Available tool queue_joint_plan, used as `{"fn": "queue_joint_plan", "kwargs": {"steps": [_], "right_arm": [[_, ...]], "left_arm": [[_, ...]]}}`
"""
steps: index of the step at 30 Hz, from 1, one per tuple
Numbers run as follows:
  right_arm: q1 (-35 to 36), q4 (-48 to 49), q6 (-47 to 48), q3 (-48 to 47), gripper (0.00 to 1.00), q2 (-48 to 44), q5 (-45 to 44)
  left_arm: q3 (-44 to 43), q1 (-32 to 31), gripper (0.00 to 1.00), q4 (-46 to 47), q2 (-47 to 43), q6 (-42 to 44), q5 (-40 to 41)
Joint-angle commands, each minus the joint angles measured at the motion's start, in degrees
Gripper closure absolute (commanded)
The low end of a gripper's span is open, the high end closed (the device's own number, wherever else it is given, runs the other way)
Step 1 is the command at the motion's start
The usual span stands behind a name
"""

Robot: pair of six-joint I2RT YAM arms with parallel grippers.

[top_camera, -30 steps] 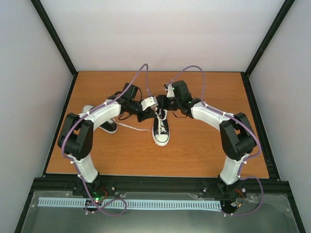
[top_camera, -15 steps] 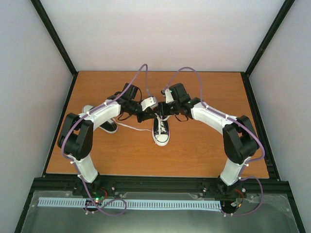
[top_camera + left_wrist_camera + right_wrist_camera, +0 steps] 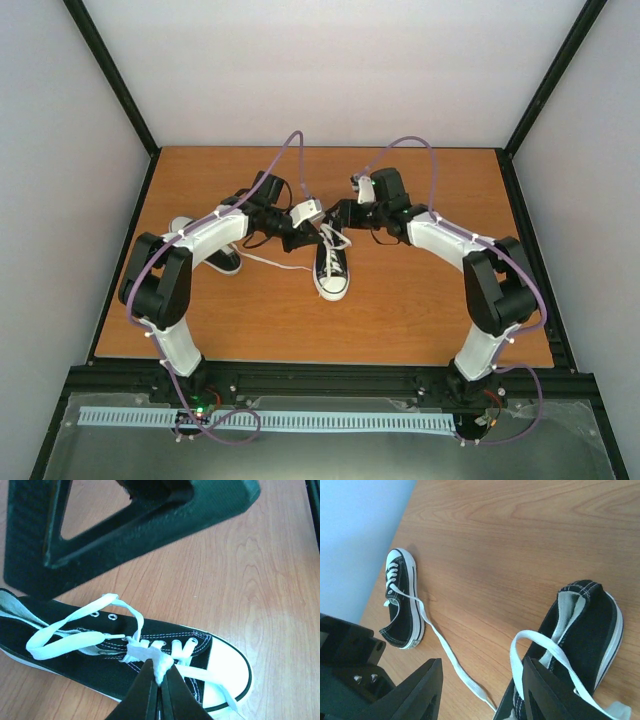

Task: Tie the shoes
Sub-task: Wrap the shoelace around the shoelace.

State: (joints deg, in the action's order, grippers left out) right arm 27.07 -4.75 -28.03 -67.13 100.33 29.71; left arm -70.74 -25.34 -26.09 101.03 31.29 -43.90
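One of the shoes (image 3: 332, 270), black canvas with a white toe cap (image 3: 226, 666), lies mid-table with its toe toward the arms. My left gripper (image 3: 160, 676) is shut on a bunched piece of its white lace (image 3: 161, 664) above the eyelets, and a lace loop (image 3: 75, 640) spreads toward the heel. My right gripper (image 3: 481, 692) stands open just behind the heel of this shoe (image 3: 592, 625), with a raised lace loop (image 3: 520, 642) next to its right finger (image 3: 547, 692). The other shoe (image 3: 402, 600) lies to the left, partly hidden under my left arm (image 3: 210, 235).
A long loose lace (image 3: 272, 263) trails across the wooden table (image 3: 420, 300) from the left shoe toward the middle one. Black frame posts and pale walls bound the table on three sides. The right gripper's finger (image 3: 125, 525) hangs close above the left gripper.
My right gripper dipped toward the middle shoe's laces, then drew back to the right with wider jaws, leaving a raised lace loop. The left gripper kept still, shut on the lace.
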Motion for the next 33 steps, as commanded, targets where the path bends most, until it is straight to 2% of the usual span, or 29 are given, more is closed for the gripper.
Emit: {"fn": "queue_joint_plan", "kwargs": {"steps": [1, 3, 7, 9, 12, 16, 25, 29, 33], "right_arm": [[-1.0, 0.5, 7.0, 1.1, 0.55, -5.5, 2.1], [-1.7, -1.5, 16.0, 2.8, 0.56, -7.9, 8.0], [-1.9, -12.1, 44.6, 3.7, 0.60, -9.4, 17.1], [-1.8, -12.3, 53.5, 5.3, 0.61, -9.8, 19.3], [-1.8, -7.8, 61.9, 7.2, 0.61, -9.3, 19.4], [-0.8, -5.4, 67.7, 5.4, 0.60, -5.6, 17.4], [0.5, -6.7, 72.1, -0.3, 0.62, 2.1, 14.1], [0.5, -5.9, 71.7, -0.3, 0.82, 2.4, 13.9], [0.6, -6.5, 72.3, 0.1, 0.94, 2.3, 13.7]], "left_arm": [[-0.3, 0.3, 0.99, 1.6, -1.6, -0.9, -1.5], [-0.3, 0.3, 0.99, 1.5, -1.8, -0.8, -1.6], [-0.9, 0.4, 0.99, 1.5, -1.7, -0.4, -1.5], [-1.2, 0.3, 0.99, 1.6, -1.7, -0.3, -1.4], [-1.4, 0.3, 0.99, 1.4, -1.7, -0.2, -1.0], [-1.4, 0.3, 0.99, 0.7, -1.4, 0.6, -1.0], [-2.5, 0.3, 0.99, 0.0, -1.0, 1.0, -1.6], [-3.8, 0.3, 0.99, -1.2, 0.0, 1.3, -2.1], [-4.0, 0.3, 0.99, -1.2, 0.2, 1.6, -2.6]]}}
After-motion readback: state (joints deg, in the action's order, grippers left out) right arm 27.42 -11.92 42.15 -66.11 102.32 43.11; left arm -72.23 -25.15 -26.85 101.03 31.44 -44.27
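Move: The shoelace pinched in the left fingertips is the right gripper's target: about 5 cm back, 2 cm left and 3 cm below the right hand, which hovers half open. The loose lace loop stands some 3 cm back, 1 cm right and 6 cm below the right hand; the black shoe's middle is roughly 4 cm back, level sideways and 12 cm down. For the left hand the pinched lace is right at its pads. Keep the left gripper shut on the shoelace and almost still. Lift the right gripper about 4 cm while drawing it back, rolling it some 65 degrees counter-clockwise as seen looking along its fingers, then lower it about 6 cm with a little forward and left, up to the left fingertips. Close its fingers on the lace there. ##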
